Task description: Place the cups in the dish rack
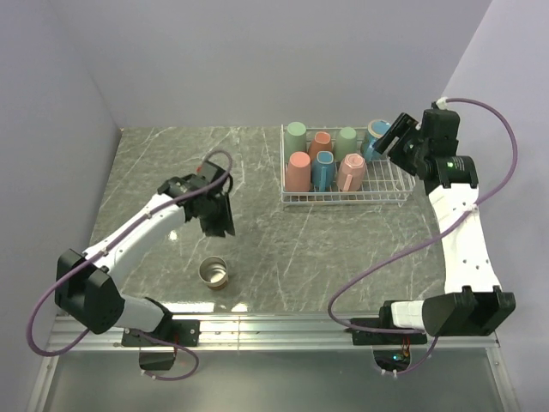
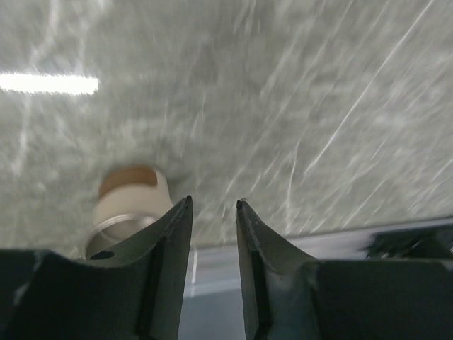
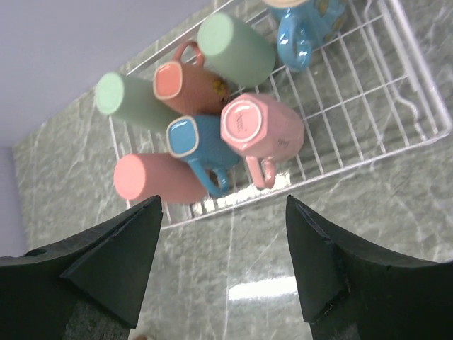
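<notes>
The white wire dish rack (image 1: pixel 386 190) stands at the back right and holds several cups upside down or on their sides: two mint green (image 1: pixel 296 131), a brown mug (image 1: pixel 321 142), salmon pink (image 1: pixel 299 170), blue (image 1: pixel 323 169), pale pink (image 1: pixel 351 172) and a blue one with a tan rim round its base. A beige cup (image 1: pixel 214 272) with a brown base stands upright on the table near the front. My left gripper (image 1: pixel 220 225) hangs just behind it, jaws a narrow gap apart and empty; the beige cup (image 2: pixel 127 205) shows left of the fingers. My right gripper (image 1: pixel 388 142) hovers open over the rack's right end, holding nothing.
The dish rack (image 3: pixel 396 92) has bare wire floor at its right end. Grey walls close in the marble table on the left, back and right. A metal rail (image 1: pixel 274 326) runs along the front edge by the arm bases.
</notes>
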Controlling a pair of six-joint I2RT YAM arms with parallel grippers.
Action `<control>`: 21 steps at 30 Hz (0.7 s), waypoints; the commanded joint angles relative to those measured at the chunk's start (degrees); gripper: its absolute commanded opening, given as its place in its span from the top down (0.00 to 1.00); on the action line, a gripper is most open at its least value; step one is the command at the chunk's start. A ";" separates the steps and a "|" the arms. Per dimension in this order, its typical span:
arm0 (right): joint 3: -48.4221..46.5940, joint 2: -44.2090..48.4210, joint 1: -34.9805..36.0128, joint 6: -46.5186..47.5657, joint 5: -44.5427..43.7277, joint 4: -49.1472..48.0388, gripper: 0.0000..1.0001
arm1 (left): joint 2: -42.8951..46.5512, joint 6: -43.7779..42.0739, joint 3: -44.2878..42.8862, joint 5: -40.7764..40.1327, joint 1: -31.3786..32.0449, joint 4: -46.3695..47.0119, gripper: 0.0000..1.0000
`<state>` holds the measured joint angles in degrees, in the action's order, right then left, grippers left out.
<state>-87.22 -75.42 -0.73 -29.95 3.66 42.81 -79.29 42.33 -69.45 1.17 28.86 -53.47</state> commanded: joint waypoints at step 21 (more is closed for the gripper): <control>6.36 6.86 0.47 -2.04 6.71 -2.47 0.22 | 3.71 12.78 9.33 -8.64 15.17 -9.38 0.65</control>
<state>-81.28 -69.78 -0.60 -31.92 9.82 42.46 -74.17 54.76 -61.08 -5.69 43.62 -63.48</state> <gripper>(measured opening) 0.775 0.356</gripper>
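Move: The steel cup stands upright on the bare marble, roughly 8 cm back from the left hand, 3 cm to its left and 11 cm below. Behind it the metal rail along the table's near edge runs about 20 cm straight back from that hand and some 16 cm lower; otherwise the marble around the cup is empty. From the right hand, the cup lies about 52 cm left, 21 cm back and 28 cm below. The left hand draws back about 9 cm towards the steel cup, fast at first and then nearly stopping its backward travel, while sinking some 3 cm, its wrist tipping roughly 10 degrees so the part-open fingers point more nearly straight down, still above the cup and gripping nothing. The empty right hand, high by the loaded rack, eases about 3 cm back and 2 cm left, then all but stops with its fingers still wide open. ##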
